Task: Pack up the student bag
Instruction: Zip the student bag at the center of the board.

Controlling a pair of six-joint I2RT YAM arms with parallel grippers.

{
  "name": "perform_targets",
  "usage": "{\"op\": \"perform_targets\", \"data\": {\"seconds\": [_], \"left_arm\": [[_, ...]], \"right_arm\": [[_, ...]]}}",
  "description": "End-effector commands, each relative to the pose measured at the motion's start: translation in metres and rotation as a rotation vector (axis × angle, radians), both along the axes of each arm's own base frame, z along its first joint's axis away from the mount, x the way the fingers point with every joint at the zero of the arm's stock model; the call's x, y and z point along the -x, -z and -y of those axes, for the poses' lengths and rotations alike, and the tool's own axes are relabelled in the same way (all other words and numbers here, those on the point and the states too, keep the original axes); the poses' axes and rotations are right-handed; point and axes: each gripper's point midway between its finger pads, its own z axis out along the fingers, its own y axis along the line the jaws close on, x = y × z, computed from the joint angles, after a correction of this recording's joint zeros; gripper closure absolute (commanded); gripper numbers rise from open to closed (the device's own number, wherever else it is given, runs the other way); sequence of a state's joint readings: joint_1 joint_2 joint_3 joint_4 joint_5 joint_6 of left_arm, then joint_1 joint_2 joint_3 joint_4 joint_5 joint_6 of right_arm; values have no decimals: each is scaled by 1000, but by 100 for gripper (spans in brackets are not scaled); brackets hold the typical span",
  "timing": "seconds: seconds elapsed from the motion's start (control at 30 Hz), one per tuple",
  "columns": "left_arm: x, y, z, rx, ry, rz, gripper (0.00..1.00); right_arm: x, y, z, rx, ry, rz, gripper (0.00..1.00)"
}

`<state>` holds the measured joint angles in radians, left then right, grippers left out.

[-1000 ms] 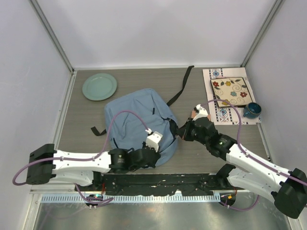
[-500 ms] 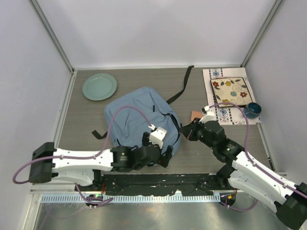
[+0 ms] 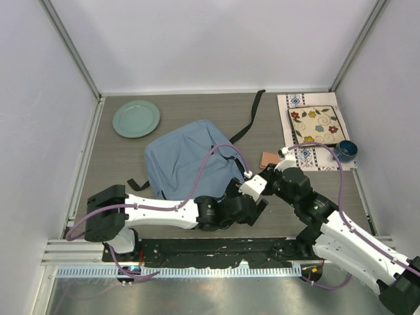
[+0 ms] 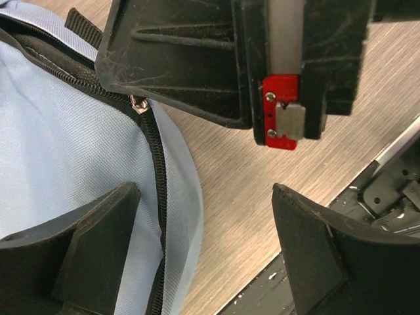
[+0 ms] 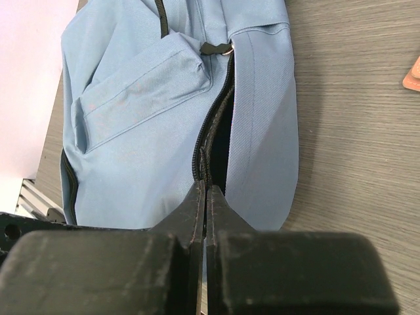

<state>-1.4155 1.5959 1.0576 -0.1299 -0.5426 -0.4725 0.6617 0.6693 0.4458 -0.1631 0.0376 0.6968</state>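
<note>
The student bag (image 3: 187,157) is a light blue-grey backpack lying flat in the middle of the table. At its near right corner my right gripper (image 5: 205,190) is shut on the dark zipper edge beside a partly unzipped slit (image 5: 220,131). In the top view the right gripper (image 3: 262,176) sits at that same corner. My left gripper (image 4: 203,256) stands wide open with nothing between its fingers, straddling the bag's (image 4: 59,164) rounded edge and bare wood. From above, the left gripper (image 3: 257,200) is just in front of the right one. A metal zipper pull (image 4: 139,105) shows under the right gripper's body.
A green plate (image 3: 136,118) lies far left. A patterned mat with a floral tile (image 3: 317,125) and a blue cup (image 3: 344,151) sit far right. A small orange item (image 3: 269,158) lies near the right gripper. A black strap (image 3: 246,121) trails behind the bag; a black rail (image 3: 216,246) runs along the near edge.
My left gripper let go of the bag's near edge, opened wide and swung right until it sits beside the right gripper. The right gripper stayed shut and drew slightly rightward.
</note>
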Motion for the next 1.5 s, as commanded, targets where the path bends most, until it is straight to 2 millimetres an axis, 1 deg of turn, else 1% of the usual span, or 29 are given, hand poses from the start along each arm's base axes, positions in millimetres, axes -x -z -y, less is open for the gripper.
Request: {"op": "perform_targets", "data": {"seconds": [0.0,0.03,0.1,0.13,0.2,0.23,0.3,0.33,0.37,0.4,0.43,0.47,0.5,0.53,0.57,0.6,0.63,0.7,0.77,0.8,0.83,0.93,1.1,1.13,1.17,1.27,1.3,1.4,1.47], "left_arm": [[-15,-9,-2,-26,-55,53,20],[-15,-6,-4,-39,-61,51,33],[-14,-4,-6,-43,-57,45,50],[-12,-4,-7,-45,-53,39,66],[-8,0,-10,-50,-37,20,78],[-5,-1,-12,-43,-32,10,91],[3,6,-18,-40,-17,-25,100],[6,8,-21,-38,-14,-39,100],[11,11,-28,-27,-13,-60,100],[19,14,-30,-24,8,-87,100],[23,22,-38,-31,11,-104,100],[27,17,-41,-2,12,-123,100],[33,18,-44,6,23,-141,100],[39,28,-51,-2,37,-167,100],[42,22,-55,24,44,-180,100],[45,23,-58,39,36,-202,100],[49,33,-67,25,36,-220,100],[51,29,-75,58,20,-236,100],[54,34,-83,55,19,-241,100],[54,30,-85,69,21,-243,100],[56,33,-88,65,25,-248,100],[62,35,-92,57,50,-273,100],[74,48,-97,21,70,-329,100],[76,49,-96,21,72,-336,100],[78,51,-97,18,75,-338,100],[81,54,-97,12,77,-346,100],[82,56,-98,9,77,-347,100],[84,59,-99,3,80,-352,100],[85,60,-98,3,81,-354,100]], "right_arm": [[-6,-38,-1,-60,5,116,99],[-6,-39,-1,-61,3,117,99],[-6,-38,0,-61,7,116,99],[-6,-38,0,-61,8,117,99],[-7,-39,0,-62,15,118,99],[-9,-38,0,-61,21,115,99],[-11,-38,-1,-61,23,117,99],[-13,-38,-2,-61,26,115,99],[-16,-43,-3,-70,30,127,99],[-18,-39,-5,-61,32,117,99],[-21,-43,-6,-66,39,123,99],[-26,-47,-6,-68,53,136,99],[-29,-44,-7,-59,59,128,99],[-33,-49,-8,-60,67,138,99],[-37,-51,-7,-55,80,145,99],[-39,-52,-7,-50,85,145,99],[-46,-60,-10,-63,93,164,99],[-51,-68,-12,-75,93,182,99],[-54,-73,-16,-92,88,195,99],[-54,-73,-18,-95,81,193,99],[-56,-73,-18,-94,84,192,99],[-60,-68,-20,-89,87,187,99],[-76,-63,-22,-70,105,185,99],[-80,-67,-24,-79,102,196,99],[-84,-62,-25,-72,105,186,99],[-94,-64,-27,-92,107,200,99],[-99,-59,-27,-84,112,191,99],[-108,-55,-31,-79,109,188,99],[-115,-57,-29,-82,119,206,99]]}}
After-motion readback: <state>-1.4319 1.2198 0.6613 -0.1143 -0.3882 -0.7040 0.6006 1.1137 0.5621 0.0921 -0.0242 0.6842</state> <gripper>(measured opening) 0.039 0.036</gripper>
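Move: Just beyond the left hand's open fingers runs the zippered edge of the student bag, about 1 cm ahead, 2 cm left and 2 cm below; the slider by the right fingertips is some 6 cm ahead of this hand and 2 cm above. The right hand already holds that slider's pull; the second slider, at the gap's far end, lies about 7 cm ahead, 4 cm left and 4 cm down, and the tan square 6 cm ahead, 8 cm right and 10 cm down. Closing on the zippered bag edge, the left fingers pinch it, then the left hand draws it about 8 cm left and 5 cm back, sinking a little as the fingers tip further down. The right hand keeps its grip on the pull, dips slightly, then takes it about 6 cm forward and 3 cm left along the zipper, towards the second slider, ending some 2 cm lower. ##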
